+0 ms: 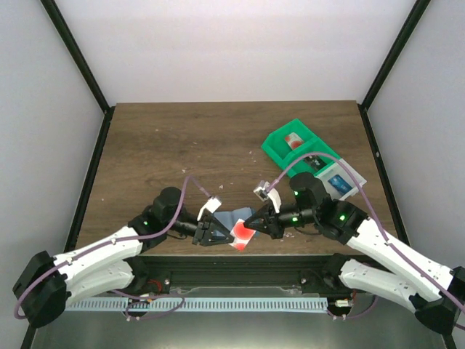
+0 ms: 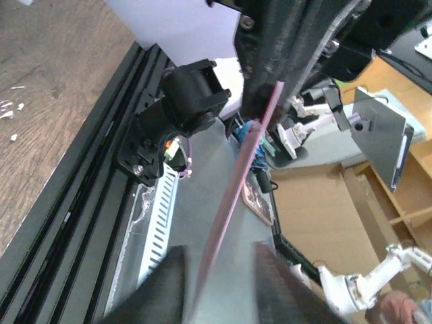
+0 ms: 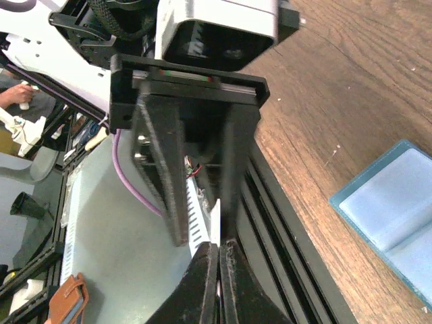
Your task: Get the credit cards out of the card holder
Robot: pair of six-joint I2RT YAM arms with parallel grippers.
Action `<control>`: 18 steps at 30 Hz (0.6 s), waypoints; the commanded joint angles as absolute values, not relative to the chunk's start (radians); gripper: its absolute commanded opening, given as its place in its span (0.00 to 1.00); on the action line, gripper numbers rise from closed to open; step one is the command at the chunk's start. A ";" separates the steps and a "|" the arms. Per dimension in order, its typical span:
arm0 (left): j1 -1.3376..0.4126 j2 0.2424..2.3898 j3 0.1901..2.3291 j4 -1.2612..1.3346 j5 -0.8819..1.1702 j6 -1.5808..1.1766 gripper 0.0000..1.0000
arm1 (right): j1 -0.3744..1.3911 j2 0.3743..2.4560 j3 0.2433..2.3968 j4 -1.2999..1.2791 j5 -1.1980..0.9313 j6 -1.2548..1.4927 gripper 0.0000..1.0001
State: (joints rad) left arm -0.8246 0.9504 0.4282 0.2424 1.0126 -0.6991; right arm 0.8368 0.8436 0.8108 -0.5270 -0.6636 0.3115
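Note:
A pinkish-red credit card (image 1: 242,234) hangs in the air between my two grippers, above the table's front edge. My right gripper (image 1: 251,221) is shut on its right end; in the right wrist view its fingertips (image 3: 209,270) pinch the thin card edge (image 3: 216,226). My left gripper (image 1: 219,235) stands slightly open around the card's other end. In the left wrist view the card (image 2: 236,196) runs edge-on between the parted left fingers (image 2: 169,283), with a gap beside it. The light-blue card holder (image 1: 228,217) lies open and flat on the wood (image 3: 398,202), just behind the grippers.
A green bin (image 1: 294,142) and a white compartment bin (image 1: 338,182) holding small items stand at the back right. The black rail (image 1: 240,269) runs along the table's near edge under the grippers. Small white specks dot the wood.

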 commanded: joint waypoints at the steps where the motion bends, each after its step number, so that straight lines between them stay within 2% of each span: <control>1: -0.825 0.951 0.465 0.154 0.936 -0.646 0.51 | 0.830 0.831 0.830 -0.492 -0.670 0.319 0.01; 4: -0.797 0.957 0.512 0.048 0.844 -0.625 0.67 | 0.830 0.818 0.811 -0.460 -0.617 0.362 0.01; 6: -0.754 0.940 0.515 0.028 0.816 -0.635 0.70 | 0.830 0.812 0.798 -0.437 -0.572 0.393 0.00; 7: -0.719 0.926 0.515 0.019 0.800 -0.646 0.75 | 0.830 0.812 0.793 -0.430 -0.537 0.407 0.01; 9: -0.670 0.888 0.525 -0.030 0.723 -0.642 0.97 | 0.830 0.811 0.788 -0.421 -0.445 0.439 0.00; 13: -0.653 0.817 0.572 -0.184 0.494 -0.578 1.00 | 0.827 0.820 0.783 -0.366 -0.259 0.523 0.00; 18: -0.653 0.757 0.606 -0.291 0.323 -0.538 1.00 | 0.795 0.845 0.752 -0.249 -0.024 0.622 0.01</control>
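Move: Between the two grippers hangs the red-and-white credit card: its middle is about 3 cm right and 1 cm forward of the left hand, and some 3 cm back and 2 cm left of the right hand, which is to take it to the green tray, roughly 29 cm forward, 20 cm right and 17 below. The open card holder lies 4 cm forward, 3 cm left and 18 below that hand; the white bin sits 20 cm forward, 31 cm right. Letting go of the card, the left hand spreads its barely parted fingers wide and swings clear, some 10 cm forward and then also 5 cm left, turning about 35 degrees counter-clockwise. The right hand keeps its pinch on the card and, speeding up, carries it about 7 cm forward towards the green tray while turning roughly 25 degrees clockwise. ##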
